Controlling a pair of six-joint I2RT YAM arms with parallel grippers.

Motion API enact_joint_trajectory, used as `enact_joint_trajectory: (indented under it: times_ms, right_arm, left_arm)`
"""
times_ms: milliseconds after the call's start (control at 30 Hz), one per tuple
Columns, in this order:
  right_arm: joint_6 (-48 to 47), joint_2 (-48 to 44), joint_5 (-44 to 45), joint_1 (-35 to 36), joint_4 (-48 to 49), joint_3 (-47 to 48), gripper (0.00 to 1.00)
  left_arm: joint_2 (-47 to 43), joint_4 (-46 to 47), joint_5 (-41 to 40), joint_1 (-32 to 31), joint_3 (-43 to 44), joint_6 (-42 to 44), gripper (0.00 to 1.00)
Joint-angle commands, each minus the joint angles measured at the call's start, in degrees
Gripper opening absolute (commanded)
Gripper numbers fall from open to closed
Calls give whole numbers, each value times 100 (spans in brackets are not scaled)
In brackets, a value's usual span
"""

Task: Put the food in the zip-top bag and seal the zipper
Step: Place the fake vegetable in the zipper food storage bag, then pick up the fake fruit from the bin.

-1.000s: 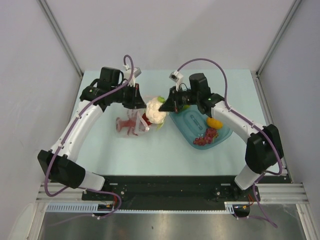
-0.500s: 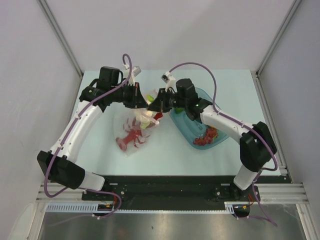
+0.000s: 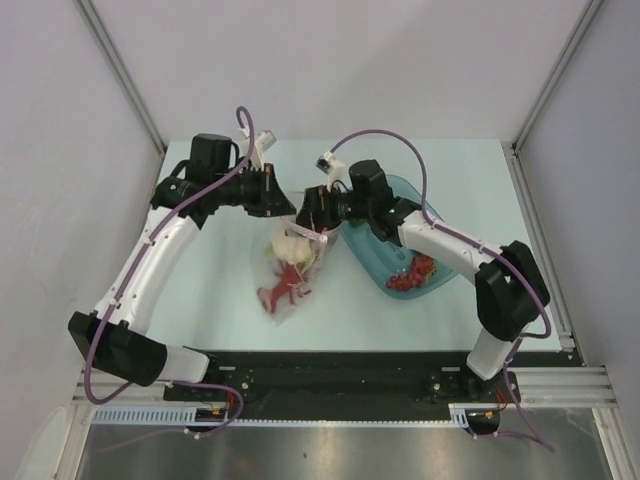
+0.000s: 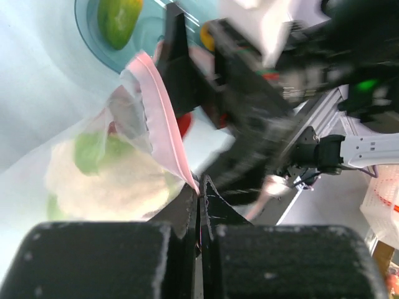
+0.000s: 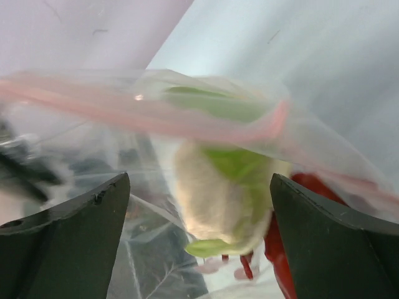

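The zip-top bag hangs from my left gripper, which is shut on the pink-red zipper strip at the bag's mouth. The white cauliflower and the red lobster are inside the bag. My right gripper is open and empty at the bag's mouth; its view looks down onto the cauliflower and lobster through the plastic. The dark red clump lies in the blue bowl. A green-orange piece shows in the bowl in the left wrist view.
The translucent blue bowl sits on the table right of the bag, partly under my right forearm. Grey walls close in on both sides and the back. The black rail runs along the near edge.
My right gripper carried the cauliflower left to the bag's mouth and let it go inside. The bag has swung down and towards the front, with the lobster sliding to its bottom.
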Motion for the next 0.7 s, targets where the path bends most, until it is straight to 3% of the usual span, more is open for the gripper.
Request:
enact_joint_trajectory:
  times_ms: [0, 333, 467, 500, 667]
  right_arm:
    - [-825, -875, -613, -50, -648, 92, 100]
    - [-914, -1710, -903, -1315, -1160, 101, 100]
    - [-1659, -1624, -195, -1694, -1869, 92, 100]
    - [-2261, -1553, 53, -1746, -2029, 92, 100]
    - [-2821, -877, 1335, -1993, -2347, 101, 100]
  left_arm:
    - [-287, 401, 159, 29, -137, -63, 0]
    - [-296, 532, 18, 29, -393, -45, 0]
    - [-243, 498, -69, 29, -305, -28, 0]
    - [-225, 489, -87, 29, -288, -19, 0]
    - [-190, 427, -262, 29, -244, 69, 0]
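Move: The green-and-orange pepper, in the bin's far left corner, lies about 18 cm to the right hand's right, some 6 cm ahead and 12 cm below. The cauliflower, already released in the bag, is roughly 5 cm left and 5 cm back of this hand, 7 cm below. The grapes lie some 31 cm right and 13 cm back. From the left hand the pepper is about 22 cm right, 9 cm ahead, 18 cm below. Upward and slightly back at first, the empty, already wide-open right hand clears the bag mouth, then sweeps right over the bin's left rim, rising about 9 cm in all, swinging forward and sinking again towards the pepper, some 16 cm to the right overall; the wrist turns a little clockwise. The left hand keeps its pinch on the bag's rim and sinks slightly. ##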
